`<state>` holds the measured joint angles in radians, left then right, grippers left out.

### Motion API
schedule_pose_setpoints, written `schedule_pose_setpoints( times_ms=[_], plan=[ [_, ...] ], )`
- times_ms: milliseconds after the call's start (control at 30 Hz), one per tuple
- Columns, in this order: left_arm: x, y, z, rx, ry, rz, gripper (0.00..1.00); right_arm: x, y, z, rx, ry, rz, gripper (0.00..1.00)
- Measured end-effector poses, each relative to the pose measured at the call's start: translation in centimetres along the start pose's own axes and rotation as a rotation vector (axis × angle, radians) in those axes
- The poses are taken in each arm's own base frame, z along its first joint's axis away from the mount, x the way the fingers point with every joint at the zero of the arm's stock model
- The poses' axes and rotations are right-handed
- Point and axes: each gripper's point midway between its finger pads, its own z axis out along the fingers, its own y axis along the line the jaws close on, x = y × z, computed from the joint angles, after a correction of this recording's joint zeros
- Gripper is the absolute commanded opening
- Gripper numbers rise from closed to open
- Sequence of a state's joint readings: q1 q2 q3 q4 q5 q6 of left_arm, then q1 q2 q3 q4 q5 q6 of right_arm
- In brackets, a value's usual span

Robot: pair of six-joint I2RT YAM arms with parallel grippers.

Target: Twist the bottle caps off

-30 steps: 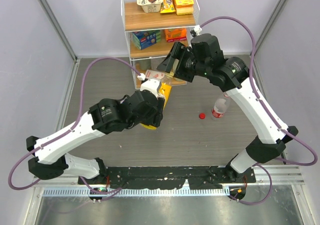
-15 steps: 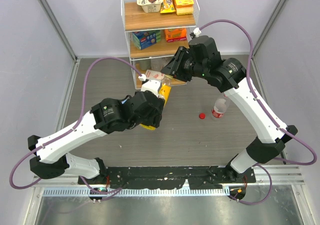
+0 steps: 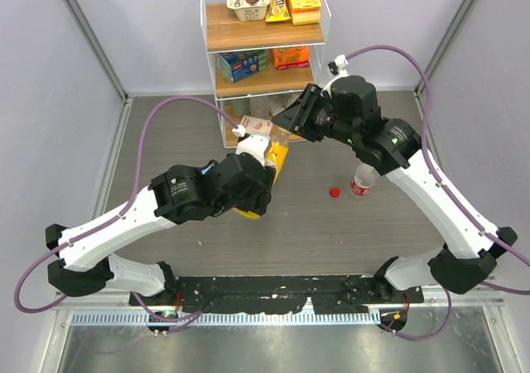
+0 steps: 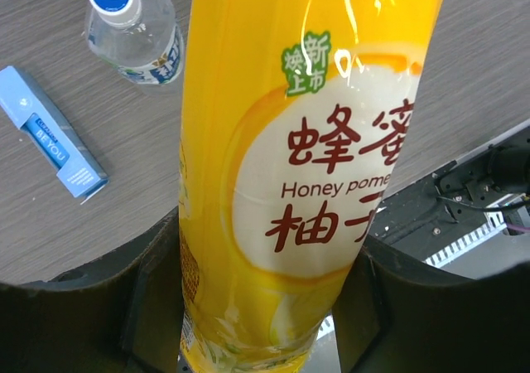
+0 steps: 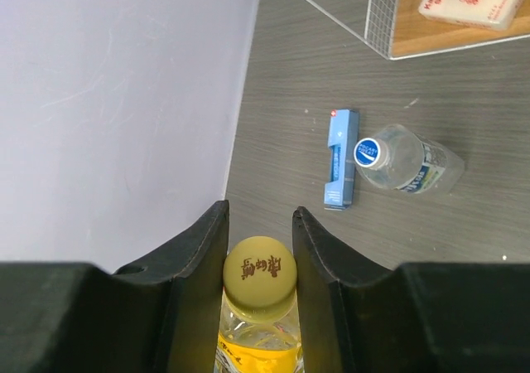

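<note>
My left gripper [image 4: 265,307] is shut on the lower body of the yellow-orange juice bottle [image 4: 290,157] and holds it tilted above the table [image 3: 276,156]. My right gripper [image 5: 258,257] is shut on its yellow cap [image 5: 259,275], one finger on each side; it shows in the top view [image 3: 287,129] too. The clear bottle with a red label [image 3: 362,180] stands uncapped under the right arm, a red cap [image 3: 334,192] on the table beside it. The short water bottle with a blue label [image 5: 406,162] lies capped on the table, also in the left wrist view [image 4: 132,29].
A wire shelf rack [image 3: 265,33] with snack boxes stands at the back, close behind both grippers. A small blue box [image 5: 341,157] lies next to the water bottle. A pale package [image 5: 464,0] sits on the rack's low shelf. Grey walls close both sides.
The right arm's elbow and wrist have swung to the right while its gripper stays at the juice bottle's cap. The left arm and bottle have barely moved.
</note>
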<state>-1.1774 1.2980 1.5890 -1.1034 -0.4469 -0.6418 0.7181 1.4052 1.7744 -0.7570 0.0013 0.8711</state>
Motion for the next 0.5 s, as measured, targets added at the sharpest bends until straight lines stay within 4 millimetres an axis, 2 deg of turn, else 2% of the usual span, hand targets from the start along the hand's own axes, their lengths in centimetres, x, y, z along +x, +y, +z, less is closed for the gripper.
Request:
schedule_pose_setpoints(
  times_ms=[133, 500],
  plan=[
    [-0.1, -0.6, -0.5, 0.051, -0.015, -0.001, 0.0, -0.2, 0.7, -1.1, -0.089, -0.048, -0.001, 0.01],
    [-0.6, -1.9, -2.4, 0.207, -0.079, -0.054, 0.0, 0.0, 4.8, -3.2, -0.442, -0.076, -0.051, 0.01]
  ],
)
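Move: The yellow bottle's cap is already between the right fingers, at that hand's point. Below it, roughly 30 cm down, the blue-capped bottle stands level and about 10 cm left; the capless bottle stands some 19 cm right and 3 cm back; the loose red cap lies about 13 cm right, 4 cm back and 39 cm below. From the left hand, which holds the yellow bottle's body, that yellow cap is some 9 cm ahead, 3 cm right and 11 cm above. Up and back, about 5 cm up and 3 cm back with a little drift left, the right hand keeps its pinch on the yellow cap and twists some 25 degrees, counter-clockwise with its fingers tipping up. The left hand keeps hold of the bottle body and goes up and back too, about 3 cm, rolling some 10 degrees the opposite way so that the two work against each other on the thread. ##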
